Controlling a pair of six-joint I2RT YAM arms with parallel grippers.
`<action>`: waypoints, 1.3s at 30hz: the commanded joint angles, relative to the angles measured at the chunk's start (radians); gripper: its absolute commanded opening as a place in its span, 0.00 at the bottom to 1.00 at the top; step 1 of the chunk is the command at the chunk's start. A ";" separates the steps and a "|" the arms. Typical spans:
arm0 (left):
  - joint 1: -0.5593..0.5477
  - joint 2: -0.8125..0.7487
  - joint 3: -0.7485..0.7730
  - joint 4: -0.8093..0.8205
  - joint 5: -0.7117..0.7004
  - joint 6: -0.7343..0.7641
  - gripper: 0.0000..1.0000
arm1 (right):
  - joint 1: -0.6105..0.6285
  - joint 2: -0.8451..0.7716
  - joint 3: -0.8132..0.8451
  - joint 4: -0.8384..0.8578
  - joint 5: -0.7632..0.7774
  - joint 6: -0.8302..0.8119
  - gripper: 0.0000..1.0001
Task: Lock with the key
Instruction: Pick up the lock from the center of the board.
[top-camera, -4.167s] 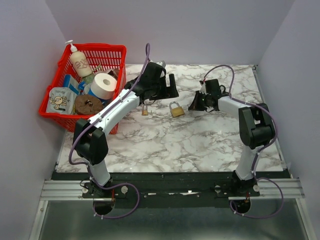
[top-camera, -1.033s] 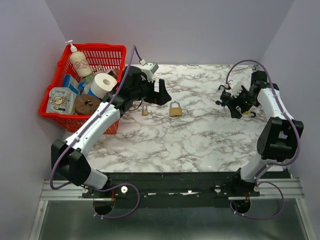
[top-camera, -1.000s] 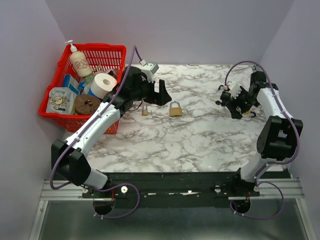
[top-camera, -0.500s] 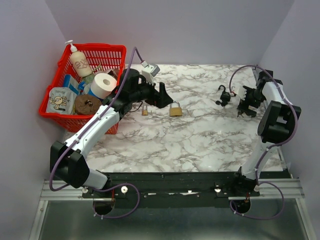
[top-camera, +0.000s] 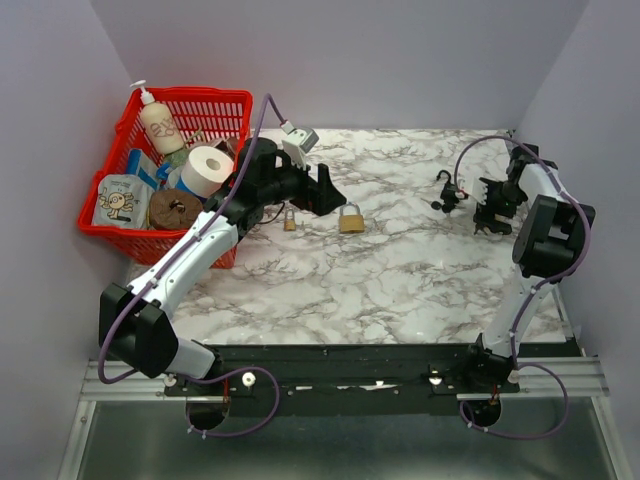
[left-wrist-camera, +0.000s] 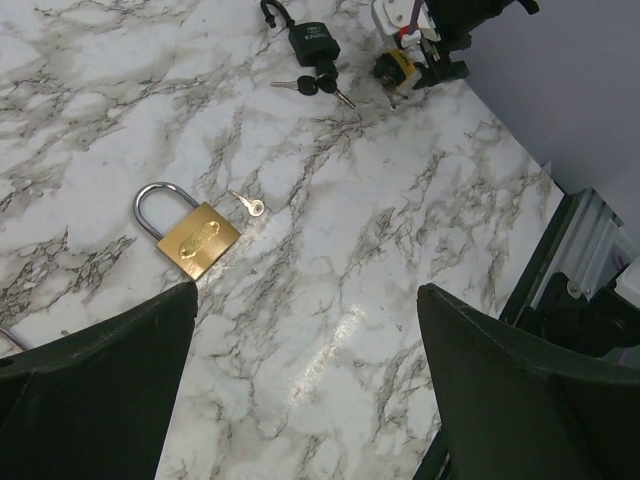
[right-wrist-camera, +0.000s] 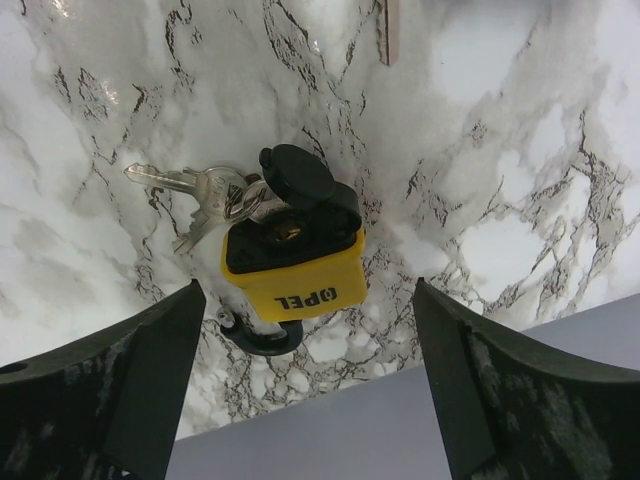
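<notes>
A yellow padlock (right-wrist-camera: 297, 270) with a black top and an open keyhole cap lies on the marble by the back right wall, with a bunch of keys (right-wrist-camera: 195, 190) at its keyhole end. My right gripper (right-wrist-camera: 310, 400) hangs over it, open, fingers wide to either side and not touching it. Further left lies a black padlock (top-camera: 447, 190) with its own keys (left-wrist-camera: 318, 85). A brass padlock (left-wrist-camera: 192, 237) lies mid-table with a small loose key (left-wrist-camera: 248, 205) beside it. My left gripper (top-camera: 325, 190) hovers open just left of the brass padlock, holding nothing.
A red basket (top-camera: 190, 100) of toiletries stands at the back left. A small padlock (top-camera: 290, 220) lies under the left arm. The right wall (right-wrist-camera: 400, 420) stands close behind the yellow padlock. The marble table (top-camera: 400, 280) runs to the near rail.
My right gripper has swung right toward the back right corner, uncovering the black padlock, and now sits over the yellow one. The left gripper has risen a little and tilted.
</notes>
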 joint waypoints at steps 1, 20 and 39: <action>0.010 -0.022 -0.007 0.041 0.020 -0.018 0.99 | -0.001 0.032 0.006 0.015 0.011 -0.036 0.91; 0.030 -0.031 -0.027 0.058 0.004 -0.064 0.99 | 0.007 0.053 0.052 -0.073 -0.058 -0.059 0.53; 0.139 -0.080 0.019 0.055 0.233 -0.094 0.99 | -0.004 -0.263 0.348 -0.469 -0.866 0.764 0.06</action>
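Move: The yellow lock lies right between the right hand's open fingers, its middle about 1 cm below the hand point. The black padlock is roughly 11 cm to this hand's left and 8 cm farther out, with its black keys around 14 cm left and 4 cm out, all some 2 cm lower than the hand. The left hand, idle, has the yellow lock some 50 cm to its right, about 10 cm ahead and 25 cm below. The yellow lock is pinched by its sides as the right hand sinks just over 1 cm and closes to about half its opening, then is lifted fast some 17 cm and carried about 9 cm left, the hand rolling its left side up about 30 degrees and turning somewhat clockwise. The left hand, still open and empty, eases some 3 cm left and 2 cm up. ##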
